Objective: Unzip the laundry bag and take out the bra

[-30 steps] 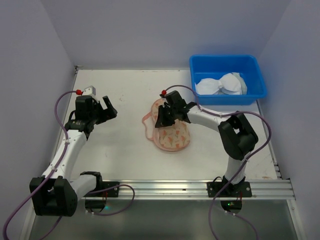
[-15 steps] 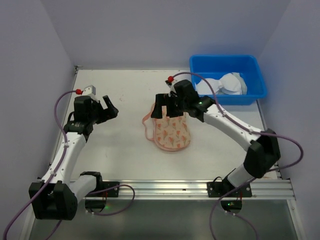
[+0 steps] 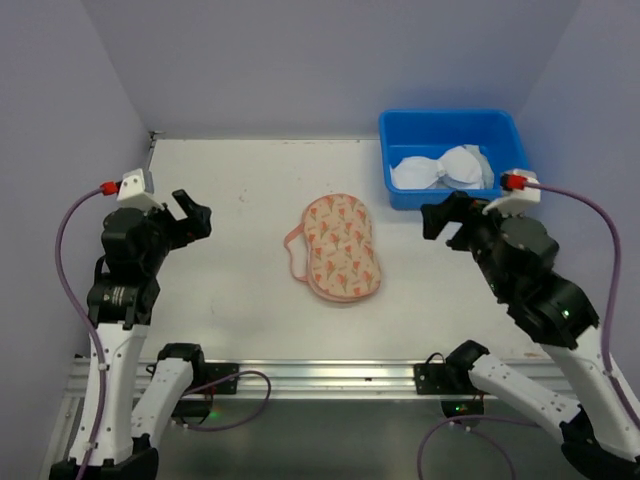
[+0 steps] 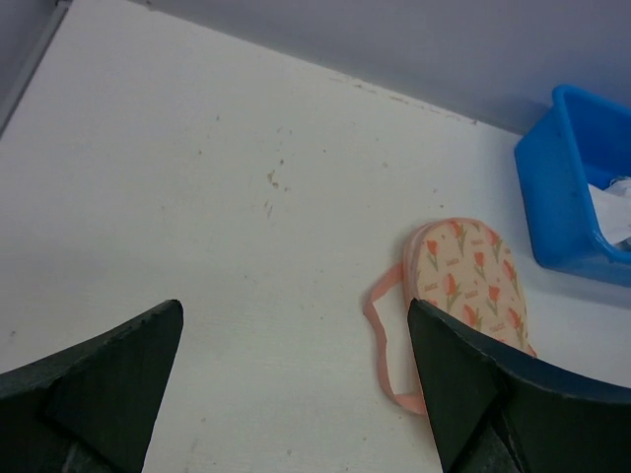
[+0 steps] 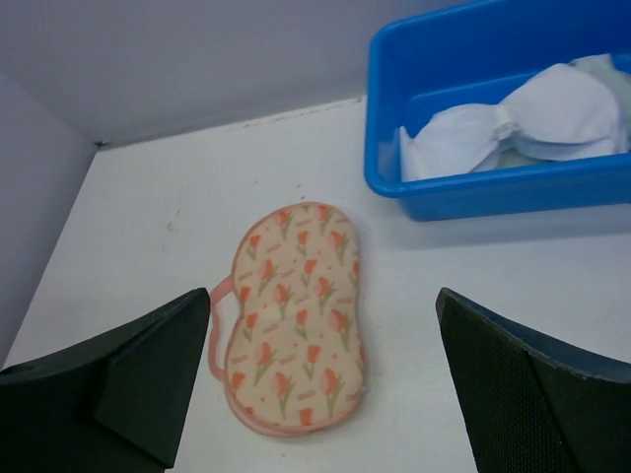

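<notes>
The laundry bag (image 3: 340,248), a peach figure-eight pouch with a tulip print and a pink strap, lies flat in the middle of the table. It also shows in the left wrist view (image 4: 471,281) and the right wrist view (image 5: 296,315). The white bra (image 3: 445,168) (image 5: 523,123) lies in the blue tub (image 3: 510,125). My left gripper (image 3: 188,214) (image 4: 296,315) hangs open, well left of the bag. My right gripper (image 3: 447,220) (image 5: 323,296) is open too, raised to the right of the bag and near the tub's front. Neither holds anything.
The blue tub (image 5: 394,118) (image 4: 552,197) stands at the back right corner. Grey walls close the table on the left, back and right. An aluminium rail (image 3: 380,378) runs along the near edge between the arm bases.
My right gripper has let go of the bag, opened, and drawn back to the right. The bag has settled flat. The left arm has pulled back towards the left.
</notes>
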`<state>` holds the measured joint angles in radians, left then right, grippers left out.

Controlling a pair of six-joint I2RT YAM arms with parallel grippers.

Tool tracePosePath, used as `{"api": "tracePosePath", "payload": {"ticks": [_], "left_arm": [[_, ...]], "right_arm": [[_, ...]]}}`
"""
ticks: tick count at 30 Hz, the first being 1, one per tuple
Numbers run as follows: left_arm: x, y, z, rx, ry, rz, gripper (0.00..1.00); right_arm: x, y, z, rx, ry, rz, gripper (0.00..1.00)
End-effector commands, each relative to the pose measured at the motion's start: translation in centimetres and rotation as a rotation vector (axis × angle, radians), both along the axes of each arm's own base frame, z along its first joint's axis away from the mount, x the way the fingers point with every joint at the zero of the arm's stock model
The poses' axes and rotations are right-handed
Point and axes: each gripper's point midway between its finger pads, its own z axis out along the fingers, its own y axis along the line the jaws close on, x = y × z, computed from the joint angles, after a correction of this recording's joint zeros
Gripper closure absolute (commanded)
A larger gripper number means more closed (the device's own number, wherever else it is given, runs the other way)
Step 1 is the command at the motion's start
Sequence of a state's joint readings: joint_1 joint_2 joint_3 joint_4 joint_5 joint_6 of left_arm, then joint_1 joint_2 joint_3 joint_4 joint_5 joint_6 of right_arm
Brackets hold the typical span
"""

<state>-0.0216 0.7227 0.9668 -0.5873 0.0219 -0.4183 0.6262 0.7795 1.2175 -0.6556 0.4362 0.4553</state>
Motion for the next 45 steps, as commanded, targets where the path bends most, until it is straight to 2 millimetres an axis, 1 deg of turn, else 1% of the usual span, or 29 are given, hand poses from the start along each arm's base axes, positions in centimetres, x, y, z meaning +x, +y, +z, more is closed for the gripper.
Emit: {"api": "tracePosePath", "payload": {"ticks": [1, 2, 3, 4, 5, 6, 7, 8, 10, 11, 13, 14, 15, 16, 17, 19, 20, 21, 25, 27, 28, 32, 39, 45], "left_arm": [[-2.5, 1.6, 1.9, 0.078, -0.029, 0.050, 0.00], [-3.4, 1.7, 2.9, 0.084, -0.070, 0.051, 0.00], [-3.8, 1.7, 3.4, 0.086, -0.094, 0.052, 0.00], [-4.3, 1.8, 4.0, 0.093, -0.116, 0.059, 0.00], [-5.1, 2.0, 4.9, 0.099, -0.153, 0.065, 0.00], [-5.4, 2.0, 5.3, 0.106, -0.170, 0.065, 0.00], [-6.0, 2.1, 6.1, 0.111, -0.188, 0.067, 0.00], [-6.8, 2.2, 6.8, 0.122, -0.215, 0.073, 0.00], [-7.7, 2.6, 7.8, 0.135, -0.248, 0.091, 0.00], [-8.5, 2.8, 8.5, 0.144, -0.279, 0.098, 0.00], [-9.2, 3.4, 8.7, 0.157, -0.299, 0.122, 0.00], [-9.8, 4.1, 8.8, 0.163, -0.317, 0.157, 0.00], [-9.9, 4.3, 8.6, 0.167, -0.321, 0.169, 0.00], [-9.7, 4.3, 7.9, 0.169, -0.312, 0.167, 0.00], [-9.8, 4.5, 7.7, 0.165, -0.313, 0.180, 0.00], [-9.7, 4.4, 7.3, 0.160, -0.312, 0.181, 0.00], [-9.7, 4.4, 7.1, 0.155, -0.313, 0.180, 0.00], [-9.6, 4.4, 6.9, 0.150, -0.313, 0.181, 0.00], [-8.9, 4.1, 5.5, 0.136, -0.308, 0.179, 0.00], [-8.7, 4.0, 4.9, 0.132, -0.298, 0.178, 0.00], [-8.5, 4.0, 4.5, 0.133, -0.293, 0.176, 0.00], [-8.0, 3.6, 4.0, 0.128, -0.288, 0.162, 0.00], [-7.3, 3.2, 3.5, 0.117, -0.281, 0.147, 0.00], [-6.3, 2.7, 2.6, 0.112, -0.263, 0.130, 0.00]], "right_arm": [[-2.7, -6.2, 0.0, -0.074, -0.062, -0.189, 0.01], [-3.3, -6.8, -0.2, -0.075, -0.077, -0.194, 0.01], [-4.0, -7.5, 0.1, -0.076, -0.101, -0.196, 0.01], [-5.5, -8.8, 0.8, -0.043, -0.152, -0.209, 0.01], [-6.0, -9.3, 0.6, -0.041, -0.165, -0.212, 0.01], [-6.6, -9.9, 0.7, -0.049, -0.188, -0.214, 0.01], [-7.8, -10.8, 1.0, -0.024, -0.227, -0.221, 0.01], [-8.3, -11.3, 0.9, -0.019, -0.240, -0.227, 0.01], [-8.8, -11.7, 0.4, -0.024, -0.259, -0.221, 0.01], [-9.3, -11.8, 0.1, -0.010, -0.281, -0.209, 0.01], [-9.7, -11.8, -0.2, -0.001, -0.296, -0.192, 0.01], [-10.1, -11.8, -0.2, 0.014, -0.313, -0.182, 0.01], [-10.0, -11.7, -0.8, 0.008, -0.305, -0.179, 0.01], [-10.0, -11.8, -1.1, 0.011, -0.308, -0.184, 0.01], [-10.0, -11.9, -1.1, 0.015, -0.316, -0.190, 0.01], [-9.9, -12.1, -1.9, 0.005, -0.316, -0.200, 0.01], [-9.9, -12.1, -1.9, 0.010, -0.328, -0.203, 0.01], [-9.6, -12.0, -2.6, 0.000, -0.321, -0.203, 0.01], [-9.7, -12.0, -3.2, 0.022, -0.353, -0.205, 0.01], [-9.3, -11.8, -3.8, 0.027, -0.341, -0.212, 0.01], [-9.7, -12.1, -3.8, 0.044, -0.356, -0.219, 0.01], [-9.4, -11.7, -4.3, 0.041, -0.350, -0.209, 0.01], [-9.3, -11.6, -4.2, 0.047, -0.355, -0.205, 0.01], [-9.0, -11.4, -4.2, 0.035, -0.350, -0.201, 0.01]]}}
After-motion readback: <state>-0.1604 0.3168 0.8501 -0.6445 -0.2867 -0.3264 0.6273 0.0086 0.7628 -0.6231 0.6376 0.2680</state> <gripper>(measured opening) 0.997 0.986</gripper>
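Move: My right hand, empty and high, has just left the laundry bag, which lies about 7 cm ahead of it, some 19 cm to its left and roughly 31 cm below. From that same hand the blue bin with the bra in it is about 31 cm ahead, 17 cm to the right and 28 cm down. From my left hand the bag is some 4 cm ahead, 30 cm to the right and 22 cm below. I swing my open right hand right and back, away from the bag, by about 11 and 9 cm, tipping its fingers up some 17 degrees and turning it slightly clockwise, then let it sink to rest. My open left hand also draws back from the bag, rising about 9 cm with its fingers tipping up, then sinks most of that again and eases slightly forward. Neither hand touches anything. ##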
